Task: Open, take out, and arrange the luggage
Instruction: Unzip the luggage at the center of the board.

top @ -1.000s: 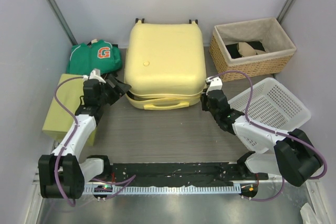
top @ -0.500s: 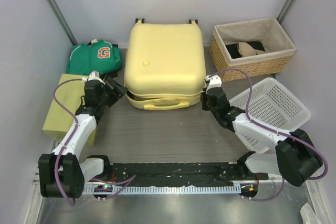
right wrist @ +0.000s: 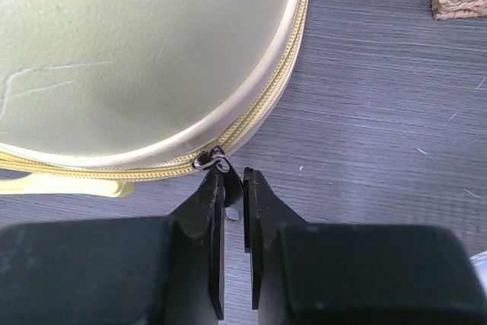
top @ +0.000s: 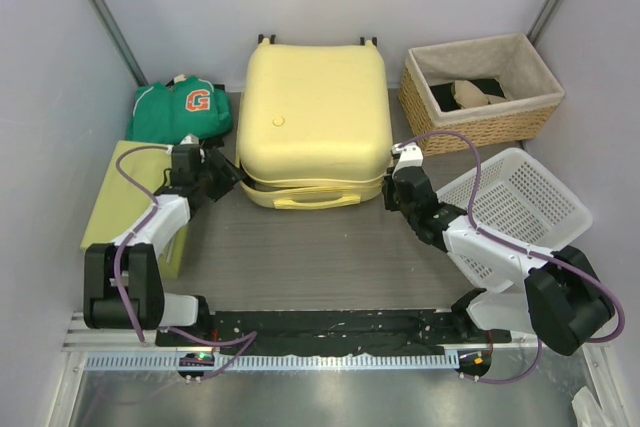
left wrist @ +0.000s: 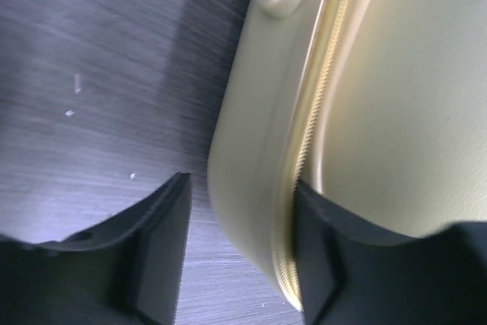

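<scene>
The luggage point(top: 315, 112) is a pale yellow hard-shell suitcase lying flat mid-table, wheels at the far edge and handle point(top: 316, 201) at the near edge. My left gripper point(top: 229, 175) point(left wrist: 240, 180) stands open astride the case's near-left corner. One finger point(left wrist: 323, 253) rests on the zip line and the other finger point(left wrist: 163, 237) is off the shell. At the near-right corner, my right gripper point(top: 391, 190) point(right wrist: 234, 174) is shut on the black zipper pull point(right wrist: 233, 191). The pull hangs from the slider on the yellow zip point(right wrist: 262, 108).
A green garment with an orange G point(top: 182, 107) lies left of the case. A yellow-green box point(top: 120, 202) sits under my left arm. A wicker basket point(top: 425, 97) holding items stands at the back right, and a tilted white plastic basket point(top: 520, 202) lies beside my right arm.
My left gripper has narrowed around the case's corner, and the left arm's elbow has swung forward, away from the base. The right arm and the suitcase have not moved.
</scene>
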`<action>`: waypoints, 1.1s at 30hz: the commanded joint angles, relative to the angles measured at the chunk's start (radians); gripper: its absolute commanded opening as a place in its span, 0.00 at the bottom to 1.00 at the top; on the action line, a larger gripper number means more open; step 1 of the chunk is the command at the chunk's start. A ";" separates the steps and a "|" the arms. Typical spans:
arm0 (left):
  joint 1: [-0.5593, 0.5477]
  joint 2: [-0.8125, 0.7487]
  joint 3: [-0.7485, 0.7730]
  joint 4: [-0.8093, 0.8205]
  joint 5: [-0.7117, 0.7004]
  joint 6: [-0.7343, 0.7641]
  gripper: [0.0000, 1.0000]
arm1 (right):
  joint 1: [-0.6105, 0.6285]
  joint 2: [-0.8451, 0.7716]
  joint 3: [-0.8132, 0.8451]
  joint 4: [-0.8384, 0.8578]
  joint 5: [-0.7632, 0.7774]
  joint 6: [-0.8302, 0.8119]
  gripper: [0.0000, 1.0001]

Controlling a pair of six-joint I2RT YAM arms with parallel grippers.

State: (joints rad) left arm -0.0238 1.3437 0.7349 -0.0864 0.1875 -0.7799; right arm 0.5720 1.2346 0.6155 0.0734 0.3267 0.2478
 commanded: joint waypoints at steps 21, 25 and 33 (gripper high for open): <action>0.019 0.095 0.064 0.030 0.015 0.034 0.00 | -0.308 -0.047 0.000 0.054 0.084 -0.077 0.01; 0.021 0.097 0.064 0.022 0.003 0.045 0.00 | -0.322 0.014 0.026 0.108 0.089 -0.107 0.01; 0.054 0.097 0.063 0.007 -0.013 0.059 0.00 | -0.377 0.108 0.078 0.195 0.098 -0.168 0.01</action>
State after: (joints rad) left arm -0.0387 1.4109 0.7944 -0.0875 0.2817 -0.7589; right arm 0.3061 1.3197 0.6449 0.2070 0.1486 0.1505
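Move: The front-left corner rim of the luggage's lower shell lies almost between the left hand's open fingers, about 1 cm ahead and 1 cm right; the front handle is some 17 cm to this hand's right and 5 cm back. The right hand already holds the zipper pull; its next stretch, the right-side seam, lies about 5 cm ahead and 4 cm right. From this hand, the front handle is 16 cm left and 5 cm back, the wicker basket roughly 20 cm ahead and 20 cm right. Left fingers close and pinch the lower shell's rim at the front-left corner, then keep hold while that hand shifts about 1.5 cm to the right. Still gripping the zipper pull, the right hand starts a little later, dragging it around the front-right corner: first about 4 cm right, then curving forward along the side for some 5 cm in all, fingers shut. ##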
